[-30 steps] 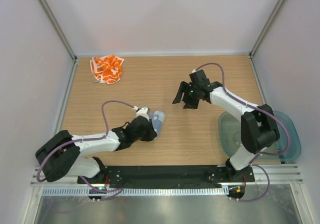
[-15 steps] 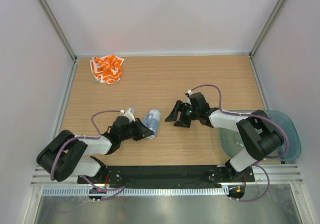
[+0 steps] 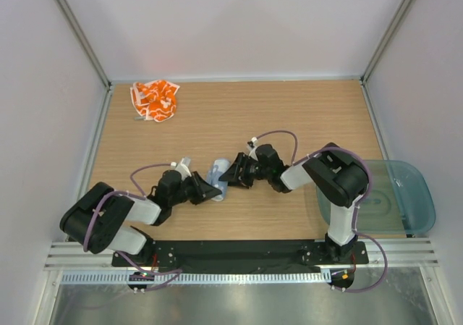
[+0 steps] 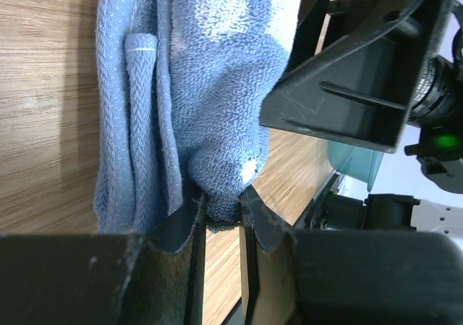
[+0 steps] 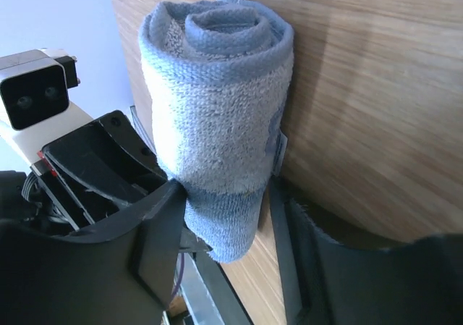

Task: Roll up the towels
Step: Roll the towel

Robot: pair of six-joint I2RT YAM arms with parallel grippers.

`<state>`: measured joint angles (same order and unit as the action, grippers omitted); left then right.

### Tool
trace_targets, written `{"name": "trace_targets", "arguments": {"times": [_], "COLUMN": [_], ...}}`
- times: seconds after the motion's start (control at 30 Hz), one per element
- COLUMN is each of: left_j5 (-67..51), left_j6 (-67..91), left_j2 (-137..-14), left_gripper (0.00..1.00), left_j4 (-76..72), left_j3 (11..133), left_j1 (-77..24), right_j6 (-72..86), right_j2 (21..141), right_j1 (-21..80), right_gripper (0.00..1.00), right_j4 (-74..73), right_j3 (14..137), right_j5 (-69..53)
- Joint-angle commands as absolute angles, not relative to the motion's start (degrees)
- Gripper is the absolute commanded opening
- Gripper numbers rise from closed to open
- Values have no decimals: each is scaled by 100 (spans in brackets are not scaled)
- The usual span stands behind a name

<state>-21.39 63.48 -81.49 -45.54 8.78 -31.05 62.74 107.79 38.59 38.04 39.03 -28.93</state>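
The pale grey-blue towel [image 3: 217,174] is a tight roll on the wood table between both grippers. My left gripper [image 3: 210,190] is shut on its lower end; in the left wrist view the fingertips [image 4: 249,205] pinch a fold of the blue towel [image 4: 210,86]. My right gripper [image 3: 227,171] comes in from the right with its jaws open on either side of the towel roll [image 5: 217,108], the left finger against it and the right finger almost touching. The orange-patterned towel [image 3: 154,99] lies crumpled at the far left corner.
A translucent teal tray [image 3: 416,195] sits at the right edge beside the right arm's base. White walls enclose the table on three sides. The two grippers are nearly touching at the roll.
My right gripper has moved left and towards me from the middle of the table and narrowed around the roll. My left gripper has pulled the roll slightly left.
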Motion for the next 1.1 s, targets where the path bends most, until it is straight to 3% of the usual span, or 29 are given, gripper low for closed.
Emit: {"name": "trace_targets", "arguments": {"times": [0.0, 0.07, 0.1, 0.13, 0.27, 0.33, 0.53, 0.67, 1.07], "left_j5": [-2408, -2469, -2539, -2549, -2409, -2277, -1100, -458, 2144], "left_j6": [6337, 6276, 6223, 6170, 5601, 5415, 4738, 4474, 3789], "left_j2": [-8130, -8165, -8182, -8191, -8034, -7858, -7295, -7260, -7453], "left_gripper": [0, 0, 0, 0, 2, 7, 37, 50, 52], "left_j4": [-4377, -4290, -4228, -4114, -2922, -2516, -696, -177, 1028], "left_j3": [809, 870, 914, 958, 1361, 1502, 2363, 2847, 4122], "left_j1": [-3085, -3085, -3094, -3085, -3120, -3164, -3831, -4253, -6002], "right_j6": [6363, 6363, 6363, 6372, 6127, 5742, 5063, 5123, 5071], "right_j2": [11047, 11074, 11057, 11004, 10513, 10101, 9712, 9817, 9905], "right_j1": [3929, 3946, 3946, 3938, 3946, 3946, 3946, 3955, 4096], "right_gripper": [48, 37, 26, 23, 18, 17, 14, 11, 11], "right_j4": [4280, 4359, 4359, 4281, 3483, 2372, -443, -984, -1740], "right_j3": [4069, 4078, 4078, 4052, 4043, 4174, 4771, 4860, 5335], "right_j5": [-2655, -2628, -2567, -2523, -2198, -1813, -661, -493, -396]}}
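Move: Between the two hands lies the rolled blue towel, its long axis running out from the robot. Its middle is about 4 cm ahead of the left hand, neither left nor right of it, and the left fingers already pinch its near end. From the right hand the middle lies roughly 2 cm ahead and 1 cm to the left; heights are about level. The orange towel is some 32 cm ahead of the left hand and 21 cm to its left. Closing its fingers first, the right hand pinches the roll towards its near end, then draws it about 5 cm to the right, ending slightly farther forward, while its fingers tip nearly 30 degrees more steeply down. Once that grip is made, the left hand opens and lets go, moving about 5 cm right and 4 cm up, slightly back, its fingers tipping down too. ##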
